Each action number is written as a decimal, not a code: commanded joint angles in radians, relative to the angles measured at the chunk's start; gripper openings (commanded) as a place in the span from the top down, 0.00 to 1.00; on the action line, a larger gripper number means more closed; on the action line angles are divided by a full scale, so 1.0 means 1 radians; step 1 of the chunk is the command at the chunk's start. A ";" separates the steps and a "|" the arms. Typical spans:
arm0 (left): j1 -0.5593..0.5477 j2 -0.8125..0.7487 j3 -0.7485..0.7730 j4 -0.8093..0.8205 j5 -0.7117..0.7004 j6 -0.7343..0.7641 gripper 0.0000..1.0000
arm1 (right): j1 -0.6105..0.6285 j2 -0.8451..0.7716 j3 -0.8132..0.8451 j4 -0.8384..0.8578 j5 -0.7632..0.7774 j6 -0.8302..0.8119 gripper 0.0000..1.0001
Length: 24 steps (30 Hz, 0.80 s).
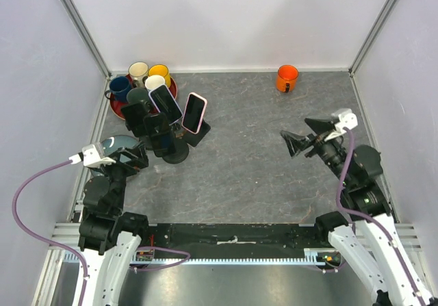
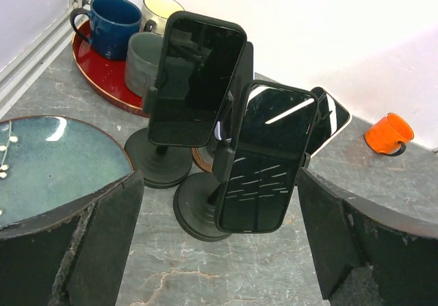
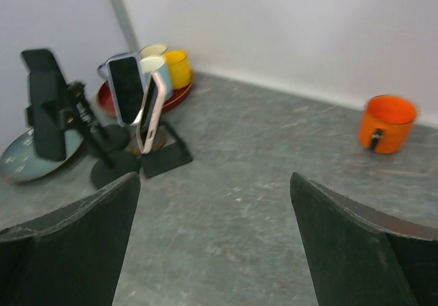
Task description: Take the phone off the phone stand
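Note:
Several phones stand on stands at the table's left. In the left wrist view the nearest black phone sits upright in a round-based stand. A second black phone is on its own stand just behind, and a light-cased phone leans further back. A pink-cased phone rests on a square-based stand. My left gripper is open just short of the nearest phone, touching nothing. My right gripper hangs open over bare table on the right, far from the phones.
A red tray with several mugs stands in the back left corner. A blue-green plate lies beside my left gripper. An orange mug sits at the back wall on the right. Walls enclose the left, back and right sides.

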 commanded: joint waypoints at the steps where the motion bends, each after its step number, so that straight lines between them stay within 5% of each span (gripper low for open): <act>1: -0.002 0.002 0.019 -0.017 0.021 -0.004 0.00 | 0.005 0.170 0.084 -0.007 -0.267 0.054 0.02; 6: -0.002 -0.001 0.022 -0.033 0.023 0.029 0.00 | 0.039 0.409 0.104 0.046 -0.381 0.102 0.02; 12: -0.001 0.027 0.007 -0.023 0.060 0.020 0.00 | 0.229 0.529 -0.020 0.408 -0.300 0.055 0.02; 24: -0.002 0.068 0.015 -0.020 0.049 0.055 0.00 | 0.510 1.006 0.073 0.864 -0.282 -0.113 0.04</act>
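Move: The phone on the front stand is about 13 cm ahead of my left hand, 7 cm to its right and 8 cm lower; the other black phone stands about 6 cm farther out than that one and 8 cm to its left. From my right hand, the middle of the front stand is about 38 cm to the left, 14 cm ahead and 22 cm down. The pink-framed phone is some 31 cm left, 21 cm ahead and 21 cm down. I swing my right hand about 23 cm left and 14 cm down over the bare table towards the front stand, bulging some 3 cm forward before coming back, while it turns about 45 degrees counter-clockwise and its fingertips dip, still open. My left hand, also open, eases about 2 cm down in front of the phone and tips slightly downward. I touch nothing with either hand. ##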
